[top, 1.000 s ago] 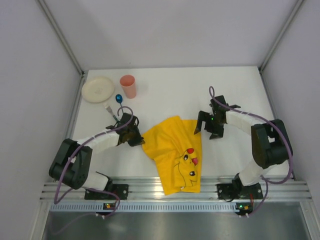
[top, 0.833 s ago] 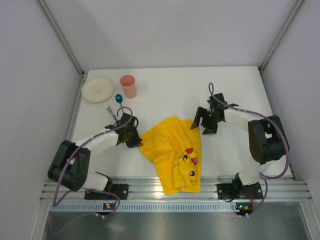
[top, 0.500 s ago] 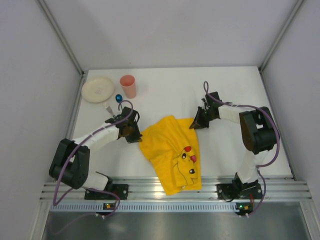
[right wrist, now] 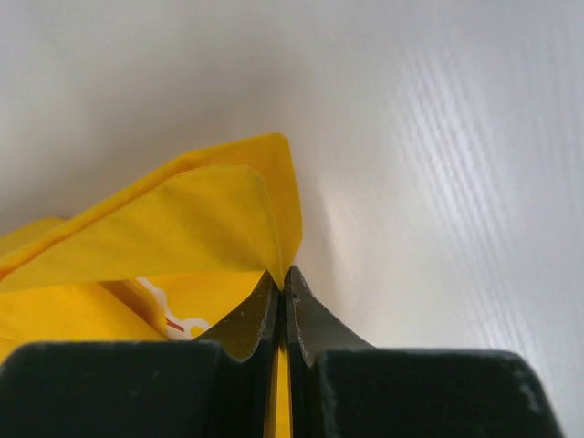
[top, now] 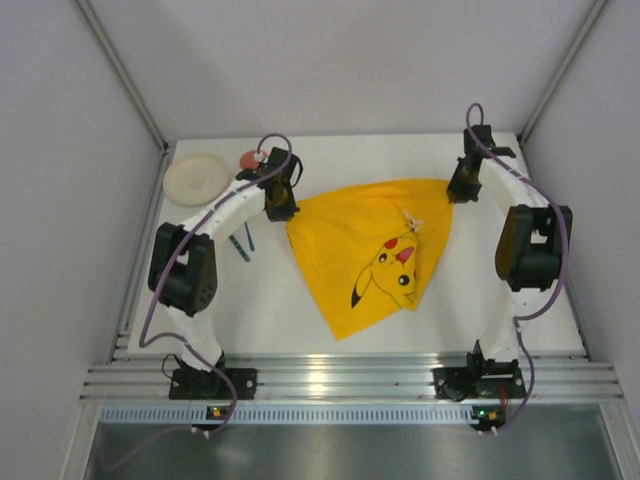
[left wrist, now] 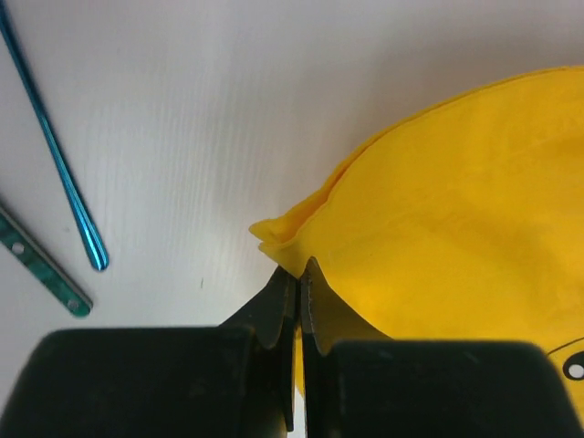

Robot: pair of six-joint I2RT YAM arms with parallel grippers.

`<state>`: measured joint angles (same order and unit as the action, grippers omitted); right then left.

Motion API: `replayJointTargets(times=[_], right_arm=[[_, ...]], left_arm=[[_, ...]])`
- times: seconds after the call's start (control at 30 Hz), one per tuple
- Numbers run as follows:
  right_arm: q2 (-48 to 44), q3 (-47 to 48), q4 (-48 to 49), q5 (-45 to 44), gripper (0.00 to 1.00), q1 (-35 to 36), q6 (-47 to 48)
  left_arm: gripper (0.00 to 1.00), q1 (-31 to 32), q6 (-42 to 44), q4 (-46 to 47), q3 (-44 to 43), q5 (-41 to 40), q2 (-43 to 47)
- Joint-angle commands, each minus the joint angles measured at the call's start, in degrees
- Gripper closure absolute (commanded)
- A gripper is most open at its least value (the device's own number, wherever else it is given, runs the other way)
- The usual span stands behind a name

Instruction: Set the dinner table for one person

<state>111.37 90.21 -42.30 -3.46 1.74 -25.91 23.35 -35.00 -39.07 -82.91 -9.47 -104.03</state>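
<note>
The white dinner table (top: pixel 490 290) carries a yellow cartoon-printed cloth mat (top: pixel 370 250), stretched between both grippers at its far edge. My left gripper (top: pixel 286 212) is shut on the mat's far left corner; the left wrist view shows the jaws (left wrist: pixel 298 270) pinching the folded yellow edge (left wrist: pixel 456 201). My right gripper (top: pixel 457 192) is shut on the far right corner, and in the right wrist view the jaws (right wrist: pixel 284 274) clamp the yellow fold (right wrist: pixel 182 228). The mat's near point lies loose toward the rail.
A cream plate (top: pixel 195 177) sits at the far left, and a pink cup (top: pixel 248 158) is partly hidden behind the left arm. Two thin utensils (top: pixel 243 243) lie left of the mat: a blue handle (left wrist: pixel 55 155) and a green one (left wrist: pixel 41 274). An aluminium rail (top: pixel 330 378) borders the near edge.
The right gripper closed on the mat's corner. Both arms then swung toward the far side and apart, pulling the crumpled mat open and away from the rail.
</note>
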Motion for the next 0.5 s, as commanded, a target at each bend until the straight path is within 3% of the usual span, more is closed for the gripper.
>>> replayJointTargets(times=[0.0, 0.17, 0.2, 0.23, 0.3, 0.4, 0.47], right_arm=[[6.04, 10.64, -6.56, -5.94, 1.00, 0.02, 2.70], [14.73, 24.55, -11.02, -6.20, 0.94, -0.07, 5.69], [15.79, 28.49, -11.83, -6.55, 0.78, -0.24, 6.31], [16.59, 29.66, -12.53, -6.03, 0.59, -0.50, 6.40], [16.25, 28.80, -12.54, -5.50, 0.03, -0.59, 6.22], [12.39, 22.58, -10.09, -4.63, 0.00, -0.59, 6.22], [7.75, 18.70, -8.16, -3.75, 0.00, -0.77, 5.61]], left_arm=[[1.00, -0.41, 1.61, -7.41, -10.66, -5.81, -7.75], [0.99, -0.50, 3.80, -12.33, -25.50, -11.42, -17.94], [0.92, -0.85, 3.63, -13.83, -27.63, -12.40, -19.27], [0.64, -1.03, 3.54, -16.45, -29.74, -12.67, -21.46], [0.46, -1.03, 2.84, -17.79, -33.18, -11.71, -22.36], [0.31, -0.33, 2.22, -16.75, -32.05, -8.90, -19.91], [0.30, 0.29, 1.96, -15.69, -29.95, -7.67, -16.13]])
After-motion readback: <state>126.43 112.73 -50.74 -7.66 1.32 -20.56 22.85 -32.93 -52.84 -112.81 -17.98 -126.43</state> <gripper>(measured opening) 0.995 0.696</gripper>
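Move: Ahead of both hands, which still pinch the yellow cloth's two far corners, lies bare table for them: the left corner's spot about 8 cm forward, 4 cm left and 9 cm below the left hand, the right corner's roughly 8 cm straight ahead of the right hand and 8 cm down. From the left hand, the pink cup stands some 12 cm forward and 9 cm left; the blue spoon is about 2 cm forward and 13 cm left, the fork 18 cm left and 1 cm back. Sweeping the stretched far edge forward, both arms carry the cloth quickly some 7 cm out over the table, the left sinking about 2 cm and rolling roughly 10 degrees, left side up. The fingers then open, the right fully and the left most of the way, and let go of both corners; the right hand draws back about 1.5 cm at the end. ##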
